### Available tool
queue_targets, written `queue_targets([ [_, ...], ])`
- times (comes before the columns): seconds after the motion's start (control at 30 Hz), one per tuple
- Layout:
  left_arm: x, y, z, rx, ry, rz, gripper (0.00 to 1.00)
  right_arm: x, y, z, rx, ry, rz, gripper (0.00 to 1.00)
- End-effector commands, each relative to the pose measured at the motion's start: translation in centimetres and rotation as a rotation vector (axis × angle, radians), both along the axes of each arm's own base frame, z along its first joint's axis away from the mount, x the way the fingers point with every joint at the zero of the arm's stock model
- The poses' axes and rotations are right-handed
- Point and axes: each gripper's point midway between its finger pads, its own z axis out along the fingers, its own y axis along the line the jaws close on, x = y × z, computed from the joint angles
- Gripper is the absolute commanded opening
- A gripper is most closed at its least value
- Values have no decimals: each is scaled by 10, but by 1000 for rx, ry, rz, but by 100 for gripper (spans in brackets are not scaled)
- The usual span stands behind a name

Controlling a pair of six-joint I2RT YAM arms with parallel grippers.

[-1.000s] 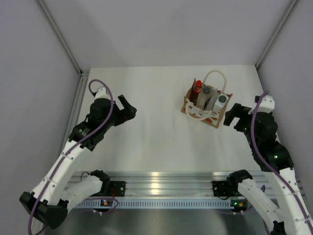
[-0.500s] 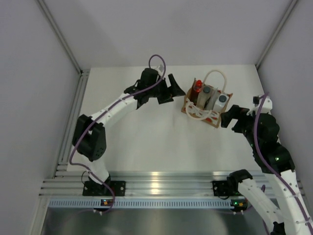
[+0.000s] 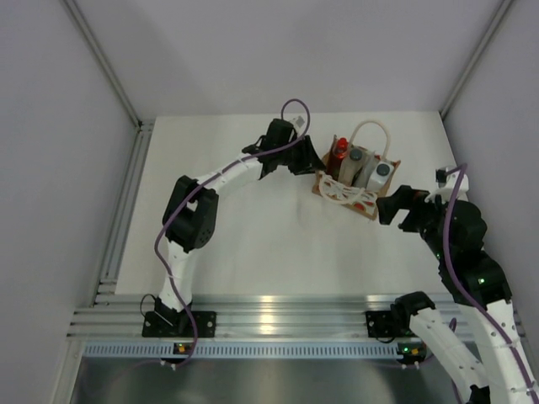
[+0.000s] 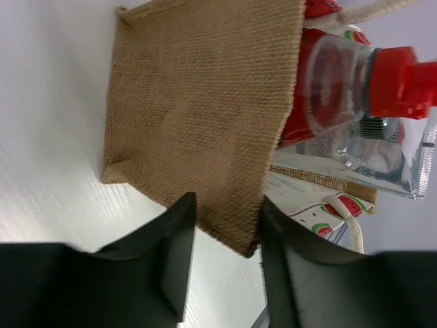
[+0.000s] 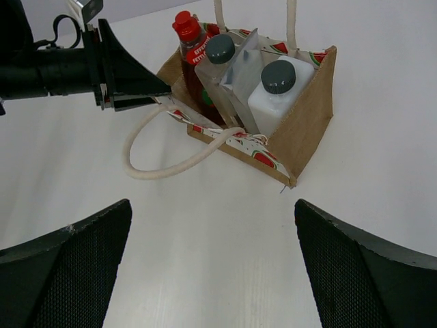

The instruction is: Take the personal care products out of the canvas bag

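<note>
The canvas bag (image 3: 347,187) stands on the table at the back right, with cream rope handles and watermelon print. In it stand a red bottle with a red cap (image 3: 340,150), two whitish bottles with dark grey caps (image 3: 357,157) (image 3: 382,171) and a slim grey pouch (image 5: 242,68). My left gripper (image 3: 308,161) is open at the bag's left end. In the left wrist view its fingers (image 4: 176,256) straddle a corner of the burlap wall (image 4: 205,116), and the red bottle (image 4: 392,78) shows beyond. My right gripper (image 3: 394,207) is wide open and empty, just right of the bag (image 5: 307,119).
One rope handle (image 5: 171,160) lies slack on the white table in front of the bag; the other arches over the far side (image 3: 370,128). Grey walls enclose the table (image 3: 253,244) at the back and sides. A metal rail (image 3: 269,311) runs along the near edge.
My left arm has swung from the table's left side across to the bag's left end. My right gripper has edged a little toward the bag. The bag has not moved.
</note>
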Motion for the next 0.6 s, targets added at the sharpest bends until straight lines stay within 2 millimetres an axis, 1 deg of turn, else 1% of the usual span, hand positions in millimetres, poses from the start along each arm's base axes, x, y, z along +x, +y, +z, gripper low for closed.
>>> queue_targets([
  [0.0,14,-11,19,-25,-112,-43,40,5,15,17,29,-29,67,100],
  [0.07,12,-17,17,-33,-106,-62,30,11,24,23,62,-25,92,99],
  [0.1,12,-17,15,-29,-102,-57,23,21,29,27,65,-8,102,96],
  [0.13,13,-17,15,-25,-105,-51,20,26,36,28,75,9,131,91],
  [0.17,13,-18,16,-25,-110,-50,15,39,45,19,79,63,148,88],
  [0.2,13,-17,18,-26,-107,-38,11,45,47,27,86,62,146,85],
  [0.23,15,-17,18,-23,-107,-25,6,54,49,25,90,83,132,84],
  [0.27,15,-17,18,-22,-105,-15,3,70,51,14,79,128,113,83],
  [0.3,16,-16,20,-25,-99,1,0,78,50,20,78,121,93,81],
  [0.33,16,-16,19,-25,-92,8,0,88,43,18,55,128,31,81],
  [0.37,18,-15,17,-20,-88,25,0,100,42,14,42,147,1,81],
  [0.43,19,-14,17,-20,-79,45,0,112,34,12,21,151,-67,80],
  [0.47,19,-14,15,-15,-79,55,0,121,34,9,19,161,-85,79],
  [0.53,20,-13,16,-13,-77,69,0,130,36,8,23,162,-105,76],
  [0.57,20,-13,18,-13,-80,72,0,139,39,6,24,174,-108,75],
])
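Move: The canvas bag's near-left corner already stands between the left hand's half-open fingertips, about 1 cm to the right and 1 cm down; the bag's middle is some 10 cm right, level, 8 cm lower. From the right hand, the white bottle lies about 21 cm straight ahead and 18 cm down; at that same depth, the silver pouch is some 21 cm ahead, 4 cm left, and the clear bottle 23 ahead, 8 left. The bag's near-left corner gets pinched as the left hand's fingers shut on it, that hand easing only about 1 cm right. Towards the white bottle and its neighbours in the bag, the right hand reaches about 11 cm forward, drifting nearly 4 cm left and, late on, sinking as much; its fingers tip down some 15 degrees and narrow to about three-quarters open, touching nothing. ##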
